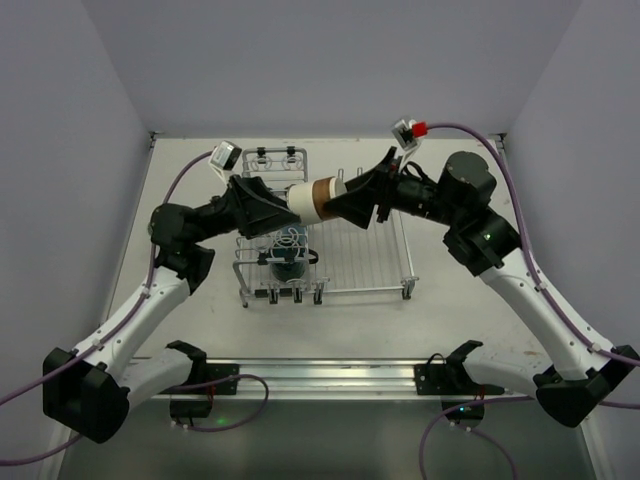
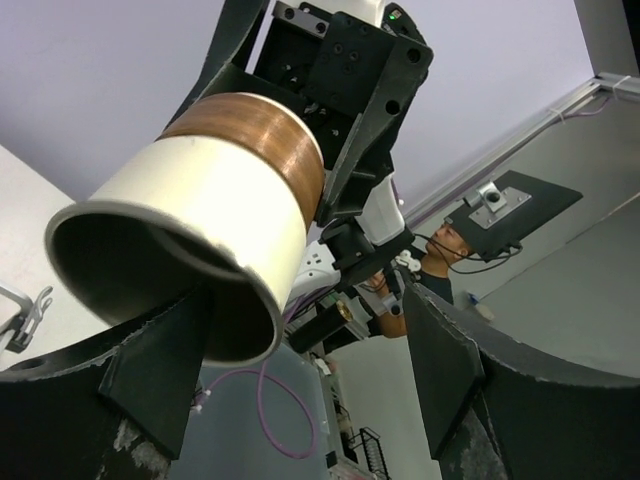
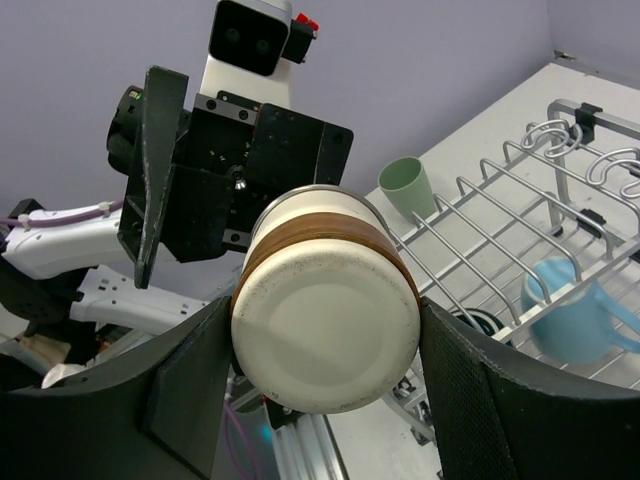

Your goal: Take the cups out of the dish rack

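Observation:
The cream, brown-banded cup [image 1: 318,197] hangs on its side above the dish rack [image 1: 370,250], between my two grippers. My right gripper [image 1: 338,200] is shut on its base end; in the right wrist view [image 3: 325,340] both fingers press the sides of the cup [image 3: 325,310]. My left gripper [image 1: 284,206] is open at the cup's cream mouth. In the left wrist view [image 2: 305,335] the cup [image 2: 215,205] sits by the left finger, and the right finger [image 2: 445,365] stands well apart. A dark teal cup [image 1: 288,264] and a light-blue mug [image 3: 570,305] sit in the rack.
A pale green cup [image 3: 408,187] stands on the table just beyond the rack. The rack's raised section with cup loops [image 1: 276,158] is at the left. Grey walls close the table on three sides. A rail [image 1: 320,375] runs along the near edge.

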You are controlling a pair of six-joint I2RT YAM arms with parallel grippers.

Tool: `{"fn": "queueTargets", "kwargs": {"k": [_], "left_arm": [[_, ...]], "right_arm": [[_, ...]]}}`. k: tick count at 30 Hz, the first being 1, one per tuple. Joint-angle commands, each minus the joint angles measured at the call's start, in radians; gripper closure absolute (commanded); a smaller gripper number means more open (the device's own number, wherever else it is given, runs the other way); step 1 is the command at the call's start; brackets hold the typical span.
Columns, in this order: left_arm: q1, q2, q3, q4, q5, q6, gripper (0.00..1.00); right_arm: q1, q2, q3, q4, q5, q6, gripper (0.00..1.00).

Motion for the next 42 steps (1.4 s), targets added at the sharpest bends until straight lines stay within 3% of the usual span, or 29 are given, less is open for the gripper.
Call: {"fn": "queueTargets", "kwargs": {"k": [1,2,4,7,8,11,14,15,18,20,21,26,28,29,31,32,38,42], "left_arm": [[-0.037,0.013,0.065,0.012,-0.039,0.025,0.21],[-0.042,0.014,0.073,0.014,-0.045,0.023,0.28],[-0.056,0.025,0.081,0.026,-0.058,0.019,0.33],[-0.065,0.036,0.093,0.049,-0.056,0.005,0.52],[-0.065,0.036,0.091,0.052,-0.056,0.002,0.71],[-0.065,0.039,0.078,0.063,-0.047,-0.009,1.0],[-0.065,0.033,0.056,0.058,-0.046,-0.006,1.0],[-0.065,0.025,0.053,0.028,-0.046,0.012,1.0],[-0.038,-0.003,0.056,-0.058,-0.036,0.075,1.0],[-0.005,-0.021,0.065,-0.098,-0.021,0.118,1.0],[0.04,-0.041,0.071,-0.15,-0.001,0.131,1.0],[0.206,-0.098,0.18,-0.494,0.05,0.363,1.0],[0.263,-0.099,0.238,-0.599,0.051,0.442,1.0],[0.277,-0.098,0.255,-0.69,0.05,0.515,1.0],[0.32,-0.096,0.291,-0.773,0.033,0.584,1.0],[0.335,-0.093,0.306,-0.89,0.019,0.659,1.0],[0.427,-0.057,0.446,-1.265,-0.244,0.943,1.0],[0.43,-0.044,0.49,-1.359,-0.542,1.008,1.0]], "right_arm": [[0.0,0.015,0.002,0.081,-0.048,0.023,1.0],[0.0,0.018,0.004,0.083,-0.055,0.025,1.0],[0.0,0.027,0.002,0.091,-0.058,0.026,1.0],[0.0,0.035,-0.001,0.091,-0.056,0.025,1.0],[0.0,0.036,0.001,0.088,-0.056,0.022,1.0],[0.0,0.047,0.01,0.077,-0.045,0.017,1.0],[0.0,0.061,0.025,0.065,-0.038,0.013,0.92],[0.0,0.066,0.042,0.04,-0.029,0.005,0.78],[0.0,0.087,0.097,-0.065,0.097,-0.032,0.49],[0.0,0.104,0.133,-0.133,0.178,-0.056,0.4],[-0.002,0.125,0.169,-0.197,0.221,-0.075,0.25],[-0.003,0.256,0.321,-0.406,0.476,-0.139,0.16],[-0.005,0.303,0.334,-0.42,0.522,-0.15,0.14],[-0.005,0.314,0.334,-0.42,0.551,-0.153,0.08],[-0.011,0.345,0.337,-0.422,0.565,-0.153,0.02],[-0.014,0.36,0.354,-0.428,0.591,-0.147,0.01],[-0.037,0.49,0.435,-0.521,0.692,-0.171,0.01],[-0.066,0.536,0.447,-0.546,0.708,-0.172,0.01]]}}
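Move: The white cup with the brown band hangs in the right fingers, its middle roughly 3 cm left and 1 cm back of that hand. From the open left hand it is about 4 cm right, 2 cm ahead and 1 cm up. Well below the left hand, by about 34 cm, the green cup stands 30 cm left and 20 cm ahead, the blue mug 3 cm left and 24 cm ahead. The clear glass lies from the right hand some 27 cm ahead, 6 cm right and 33 cm down. The left fingers shut on the white cup's rim, pinching its wall, after easing about 1 cm right and up; only then do the right fingers open and let go. The left carries the cup some 18 cm left and forward towards the green cup's side, swinging counter-clockwise, while the right drives about 17 cm forward and 15 cm down towards the clear glass, tipping downward and opening wide. ##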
